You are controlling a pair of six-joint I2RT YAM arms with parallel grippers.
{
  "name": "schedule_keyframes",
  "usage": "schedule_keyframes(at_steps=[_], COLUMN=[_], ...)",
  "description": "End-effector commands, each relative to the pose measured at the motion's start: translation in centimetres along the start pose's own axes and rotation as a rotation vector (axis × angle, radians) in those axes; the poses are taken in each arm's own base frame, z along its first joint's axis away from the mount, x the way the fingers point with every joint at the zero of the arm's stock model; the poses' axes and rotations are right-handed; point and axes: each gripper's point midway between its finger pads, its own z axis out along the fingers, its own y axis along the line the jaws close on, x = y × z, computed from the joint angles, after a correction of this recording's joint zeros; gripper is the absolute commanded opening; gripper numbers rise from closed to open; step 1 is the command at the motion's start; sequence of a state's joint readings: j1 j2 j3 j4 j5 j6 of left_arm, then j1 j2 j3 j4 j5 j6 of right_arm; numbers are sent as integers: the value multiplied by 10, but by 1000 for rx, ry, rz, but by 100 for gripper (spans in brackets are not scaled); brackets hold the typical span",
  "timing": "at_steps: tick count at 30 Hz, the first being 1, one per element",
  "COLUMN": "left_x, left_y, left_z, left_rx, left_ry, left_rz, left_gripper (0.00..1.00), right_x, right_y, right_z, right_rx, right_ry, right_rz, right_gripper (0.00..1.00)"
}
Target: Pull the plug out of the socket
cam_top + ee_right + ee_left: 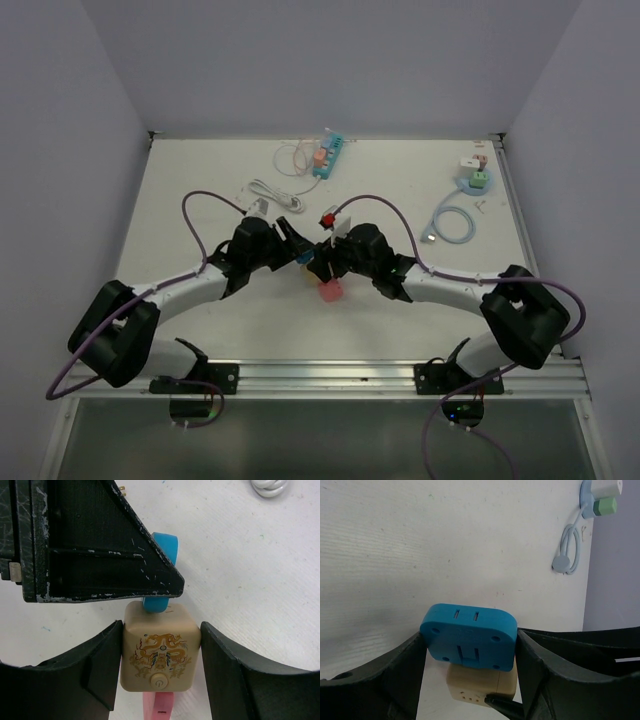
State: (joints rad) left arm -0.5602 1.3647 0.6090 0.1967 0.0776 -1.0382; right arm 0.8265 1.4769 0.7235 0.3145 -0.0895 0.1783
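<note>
A beige cube socket [159, 652] with a dragon print and a power button sits between my right gripper's [161, 655] fingers, both pressed on its sides. A blue plug [468, 636] is seated in the socket's [480, 684] far face. My left gripper [470, 650] is shut on this plug, one finger against each short side. A pink plug [159, 706] sticks out of the socket's near face. In the top view both grippers meet at mid-table, the left [298, 252] and the right [325, 262], with the pink plug [330, 292] just below them.
A teal power strip [330, 155] with an orange plug lies at the back centre, beside a coiled white cable [270, 192]. At the back right are a light blue cable [452, 222] and green and white adapters [474, 178]. The right table edge runs past them.
</note>
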Motion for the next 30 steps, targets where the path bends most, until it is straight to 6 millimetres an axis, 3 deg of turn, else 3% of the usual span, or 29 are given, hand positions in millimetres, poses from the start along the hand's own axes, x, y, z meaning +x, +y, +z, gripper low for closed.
schedule_keyframes(at_steps=[1,12,19,30], left_x=[-52,-121,-160,-189], left_y=[-14,-41,-41,-46], left_z=[-12,-40,-57,-85], left_rx=[7,-21,-45,-69], left_ry=[-242,-447,-504,-601], left_rz=[-8,92,115,165], left_gripper=[0,0,0,0], right_x=[-7,7,8,16], right_y=[11,13,17,14], right_z=[7,15,13,18], right_rx=[-53,-67,-69,-44], right_ry=[4,117,132,181], right_rz=[-28,-41,-57,-56], right_gripper=[0,0,0,0])
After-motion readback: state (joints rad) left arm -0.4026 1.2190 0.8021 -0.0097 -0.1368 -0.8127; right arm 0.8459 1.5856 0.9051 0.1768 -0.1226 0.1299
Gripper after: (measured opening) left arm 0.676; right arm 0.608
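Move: The blue plug is already between the left fingers, still seated in the beige socket that the right fingers hold. That socket lies about 3 cm back, 3 cm right and 2 cm below the left hand, with the pink plug another 3 cm back and 3 cm right of it. From the right hand the blue plug is some 3 cm ahead, 3 cm left and 2 cm up. The coiled white cable rests on the table roughly 12 cm ahead and 4 cm left of the left hand, 10 cm lower. The blue plug is pulled up, left and forward, away from the beige socket, in the left hand's unchanged grip: steadily for some 8 cm, then with a quick jerk to about 14 cm, the fingers tipping up and turning counter-clockwise. The right hand keeps hold of the beige socket and is drawn the same way about 6 cm, then drops back down some 4 cm. ##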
